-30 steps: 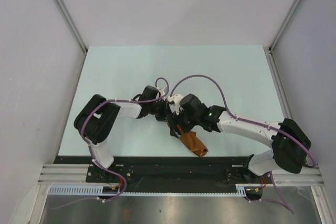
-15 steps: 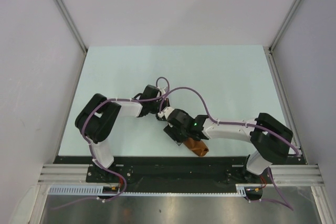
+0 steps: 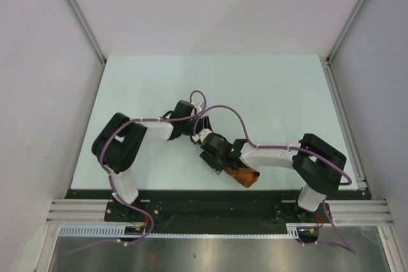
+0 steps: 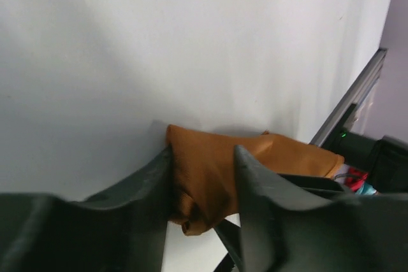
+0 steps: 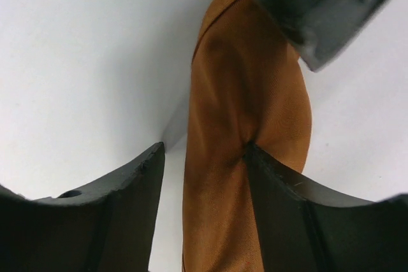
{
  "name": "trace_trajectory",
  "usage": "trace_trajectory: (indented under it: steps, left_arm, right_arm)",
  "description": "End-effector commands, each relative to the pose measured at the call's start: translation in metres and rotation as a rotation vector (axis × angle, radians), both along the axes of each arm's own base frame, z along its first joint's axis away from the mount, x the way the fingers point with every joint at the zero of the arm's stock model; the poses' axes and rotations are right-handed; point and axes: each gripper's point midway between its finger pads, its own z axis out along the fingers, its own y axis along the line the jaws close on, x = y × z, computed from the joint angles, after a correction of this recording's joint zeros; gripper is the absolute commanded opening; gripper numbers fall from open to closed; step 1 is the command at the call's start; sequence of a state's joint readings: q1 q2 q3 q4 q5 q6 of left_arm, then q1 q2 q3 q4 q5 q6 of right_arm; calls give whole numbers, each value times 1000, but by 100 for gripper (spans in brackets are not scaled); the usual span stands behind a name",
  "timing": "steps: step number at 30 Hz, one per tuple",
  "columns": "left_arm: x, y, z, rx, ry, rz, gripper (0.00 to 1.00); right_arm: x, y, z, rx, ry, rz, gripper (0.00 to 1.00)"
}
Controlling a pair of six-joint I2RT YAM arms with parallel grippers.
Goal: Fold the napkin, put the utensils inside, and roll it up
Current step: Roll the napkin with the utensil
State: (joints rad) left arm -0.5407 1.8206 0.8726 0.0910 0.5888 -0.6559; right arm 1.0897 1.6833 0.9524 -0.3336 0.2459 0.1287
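The rust-orange napkin lies rolled into a narrow bundle near the table's front edge. It also shows in the left wrist view and the right wrist view. My left gripper is opening around the roll's far end, letting it go. My right gripper straddles the roll with its jaws apart: the right fingertip presses into the cloth, and the left one stands clear of it. The fork is hidden.
The pale table stretches away behind the arms. The black front rail runs just below the napkin roll. Grey walls and metal posts close in the sides.
My right arm has drawn in and dropped lower, bringing its gripper left and down over the roll. The visible end of the roll has shifted slightly right. My left arm has hardly moved.
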Motion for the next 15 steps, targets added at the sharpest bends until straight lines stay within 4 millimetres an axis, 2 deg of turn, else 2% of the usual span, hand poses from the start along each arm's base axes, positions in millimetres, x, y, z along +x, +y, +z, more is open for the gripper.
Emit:
trace_trajectory:
  steps: [1, 3, 6, 8, 9, 11, 12, 13, 15]
  left_arm:
    - [32, 2, 31, -50, -91, 44, 51]
    - [43, 14, 38, -54, -112, 79, 56]
    - [51, 33, 43, -47, -131, 121, 58]
    - [57, 47, 44, -39, -139, 152, 59]
    - [55, 51, 48, -40, -146, 160, 59]
    - [57, 60, 51, -41, -165, 180, 60]
    - [54, 63, 49, -36, -163, 185, 60]
    - [54, 63, 56, -44, -185, 182, 61]
    - [48, 64, 56, -53, -192, 173, 63]
  right_arm:
    - [1, -30, -24, -62, 88, -87, 56]
    - [-1, -32, -27, -27, 152, -95, 51]
    - [-5, -28, -26, 57, 238, -91, 40]
    - [-16, -21, -22, 138, 331, -61, 35]
    - [-12, -19, -19, 181, 342, -64, 34]
    - [-21, -10, -9, 274, 408, -27, 33]
    - [-14, -6, -3, 328, 408, -32, 31]
    - [-13, -3, 1, 363, 424, -26, 31]
    - [-12, 8, 12, 442, 456, -7, 30]
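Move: Beneath the right fingers and slightly below them lies the rolled napkin; its middle is about 4 cm to the right, 1 cm ahead and 1 cm down. The roll's far end is some 6 cm ahead and 2 cm left, its near end 5 cm back and 11 cm right, and the table's near edge 8 cm straight back. From the left hand, already half open around the far end, the roll's middle is about 6 cm back, 5 cm right and 2 cm down. Closing around the napkin roll, the right fingers work about 2.5 cm forward and right along the table, then stay there and pinch its far half while the hand tilts some 20 degrees, fingertips swinging to the left. Meanwhile the left hand opens further and comes free of the far end, going about 8 cm forward and left and rising 4 cm. ##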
